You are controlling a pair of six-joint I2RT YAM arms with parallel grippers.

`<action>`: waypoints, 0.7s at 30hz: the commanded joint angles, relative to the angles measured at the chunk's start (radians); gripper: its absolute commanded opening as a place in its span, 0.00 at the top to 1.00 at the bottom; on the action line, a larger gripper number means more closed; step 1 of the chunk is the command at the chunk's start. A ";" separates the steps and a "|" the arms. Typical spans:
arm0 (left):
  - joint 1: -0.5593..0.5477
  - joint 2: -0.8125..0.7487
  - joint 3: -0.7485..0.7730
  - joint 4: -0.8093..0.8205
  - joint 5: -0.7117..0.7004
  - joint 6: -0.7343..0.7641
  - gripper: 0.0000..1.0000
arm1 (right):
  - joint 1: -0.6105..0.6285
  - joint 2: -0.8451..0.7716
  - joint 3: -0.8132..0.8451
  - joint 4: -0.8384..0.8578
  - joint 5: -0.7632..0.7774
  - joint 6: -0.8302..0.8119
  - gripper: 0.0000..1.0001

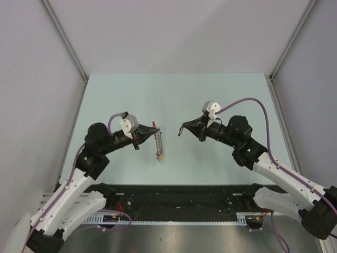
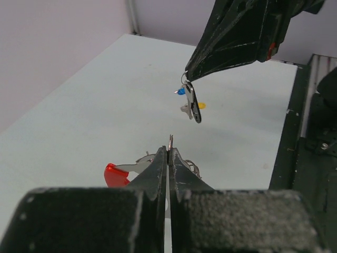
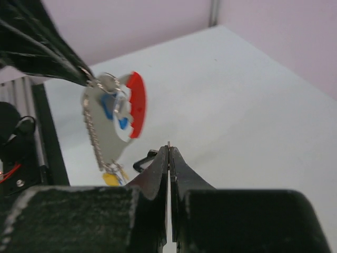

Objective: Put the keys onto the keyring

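Observation:
My left gripper point(image 1: 149, 132) point(image 2: 170, 151) is shut on the thin wire of the keyring point(image 1: 158, 140) and holds it above the table. In the right wrist view the keyring point(image 3: 105, 124) hangs as a grey plate with a red curved section point(image 3: 136, 104), blue tags, a chain and a yellow tag point(image 3: 111, 179). My right gripper point(image 1: 182, 128) point(image 3: 168, 150) is shut on the small ring of a black-tagged key point(image 2: 192, 103), whose tag point(image 3: 143, 159) dangles beside the fingertips. The two grippers face each other a short gap apart. Small blue and yellow pieces point(image 2: 181, 91) show behind the black key.
The pale green table point(image 1: 221, 95) is walled by grey panels on three sides, with aluminium posts at the back corners. A black rail point(image 1: 174, 196) with cabling runs along the near edge between the two arm bases.

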 commanded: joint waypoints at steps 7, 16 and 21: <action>0.004 0.129 0.090 0.148 0.335 0.155 1.00 | -0.073 -0.051 -0.035 0.236 -0.425 -0.034 1.00; 0.004 0.104 0.062 0.073 0.469 0.247 1.00 | -0.026 -0.051 -0.032 0.234 -0.445 -0.053 1.00; 0.004 0.087 0.042 0.056 0.492 0.277 1.00 | 0.057 -0.021 -0.006 0.178 -0.417 -0.129 1.00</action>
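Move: The black-tagged key hangs from the right fingers, about 8 cm to the right of the left hand, a centimetre ahead and 3 cm lower. From the right hand, the keyring at the left fingertips is some 8 cm left, 2 cm back and level. Its coiled band hangs about 8 cm below that hand, 8 cm left and 4 cm back. On the table some 28 cm below, the yellow key is 15 cm right and 5 cm ahead, the blue key 20 cm right and 9 cm ahead. The black-tagged key, still pinched on its small ring, is carried by the right hand about 7 cm back, rising some 3 cm and edging left towards the keyring. The keyring comes to meet it: the shut left fingers take it right first, then mostly back, about 5 cm in all. Both wrists swing roughly 25 degrees, left clockwise and right counter-clockwise, bringing the fingertips nearly face to face. ##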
